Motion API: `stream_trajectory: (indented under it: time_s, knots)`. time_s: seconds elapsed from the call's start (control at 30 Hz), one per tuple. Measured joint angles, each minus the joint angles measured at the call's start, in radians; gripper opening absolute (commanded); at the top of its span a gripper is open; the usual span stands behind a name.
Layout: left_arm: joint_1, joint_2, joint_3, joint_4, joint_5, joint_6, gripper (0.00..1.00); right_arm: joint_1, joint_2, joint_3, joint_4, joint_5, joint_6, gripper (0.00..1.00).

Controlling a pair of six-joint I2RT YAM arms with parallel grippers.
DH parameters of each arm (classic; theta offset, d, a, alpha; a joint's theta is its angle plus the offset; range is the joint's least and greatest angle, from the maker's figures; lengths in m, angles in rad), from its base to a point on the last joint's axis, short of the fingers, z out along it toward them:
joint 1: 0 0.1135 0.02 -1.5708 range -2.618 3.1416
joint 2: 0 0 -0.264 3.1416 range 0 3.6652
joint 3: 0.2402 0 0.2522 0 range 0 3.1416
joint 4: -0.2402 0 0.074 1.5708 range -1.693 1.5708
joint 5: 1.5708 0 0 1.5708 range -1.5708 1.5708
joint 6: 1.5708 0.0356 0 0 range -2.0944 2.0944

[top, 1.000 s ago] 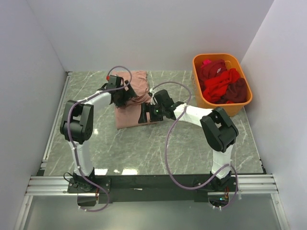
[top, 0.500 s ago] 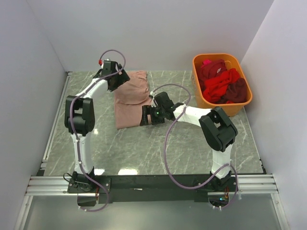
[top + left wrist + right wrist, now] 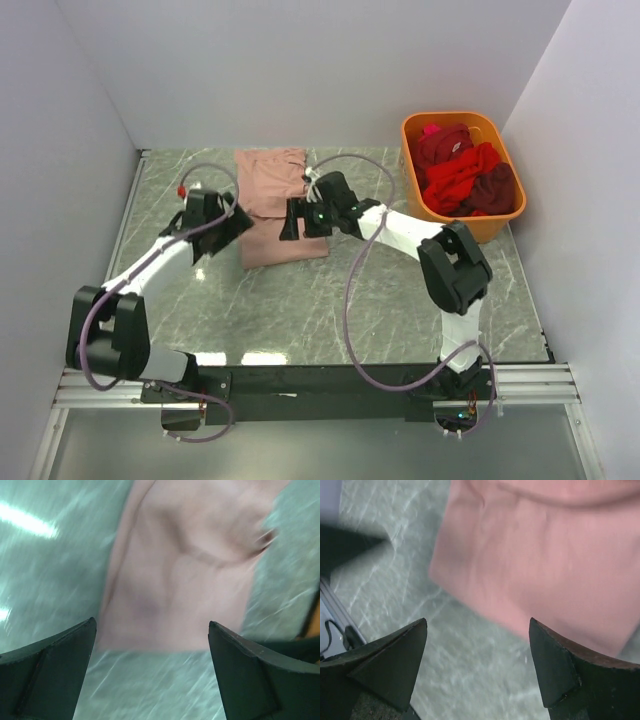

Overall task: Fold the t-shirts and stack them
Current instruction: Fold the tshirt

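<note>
A dusty salmon-pink t-shirt [image 3: 266, 195] lies folded into a tall rectangle at the back middle of the table. My left gripper [image 3: 234, 222] hovers at its left edge, open and empty. In the left wrist view the t-shirt [image 3: 185, 575] lies ahead of the left gripper [image 3: 152, 672], with marble between the fingers. My right gripper [image 3: 290, 220] stands open over the shirt's right part. The right wrist view shows the t-shirt's [image 3: 545, 555] corner ahead of the right gripper [image 3: 477, 667]. Bright red [image 3: 458, 180], dark maroon [image 3: 496, 188] and magenta [image 3: 432, 130] t-shirts are heaped in the basket.
The orange plastic basket [image 3: 450, 117] stands at the back right, against the right wall. White walls close in the table on the left, back and right. A metal rail [image 3: 320, 385] runs along the near edge by the arm bases.
The left arm has swung from the shirt's back left corner down to its left side. The right gripper has moved a little toward the back. The shirt now lies as a flat rectangle.
</note>
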Motion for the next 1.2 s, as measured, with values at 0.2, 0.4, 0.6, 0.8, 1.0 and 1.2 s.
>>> stream_trajectory:
  time_s: [0.2,0.4,0.6,0.8,1.0,1.2]
  knots:
    - [-0.002,-0.087,-0.193,-0.029,0.03,-0.043,0.99,0.0,0.179,0.207,0.017,-0.007,0.0,0.89]
    - [-0.002,-0.187,-0.277,-0.085,0.019,-0.069,1.0,0.0,0.312,0.314,0.007,-0.004,0.001,0.89]
    - [-0.002,-0.232,-0.282,-0.092,-0.007,-0.074,0.99,0.0,0.414,0.434,0.007,-0.002,0.028,0.89]
    - [-0.002,-0.232,-0.283,-0.097,-0.017,-0.077,0.99,-0.002,0.501,0.566,0.007,-0.003,0.093,0.9]
    - [-0.002,-0.232,-0.3,-0.095,-0.02,-0.077,0.99,-0.007,0.538,0.638,0.018,0.027,0.159,0.91]
    - [-0.002,-0.237,-0.305,-0.095,-0.023,-0.077,0.99,-0.029,0.636,0.86,0.024,0.102,0.208,0.92]
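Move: The half-folded t-shirt lies below both open hands: its middle is about 8 cm ahead of the right hand, 6 cm to its left and 7 cm lower. The orange bin stands some 40 cm to the right hand's right and 11 cm farther out. From the left hand, the shirt's middle is about 10 cm ahead, 11 cm to the right and 8 cm down. Open right hand sweeps some 17 cm forward and left across the t-shirt; open left backs off 9 cm. ##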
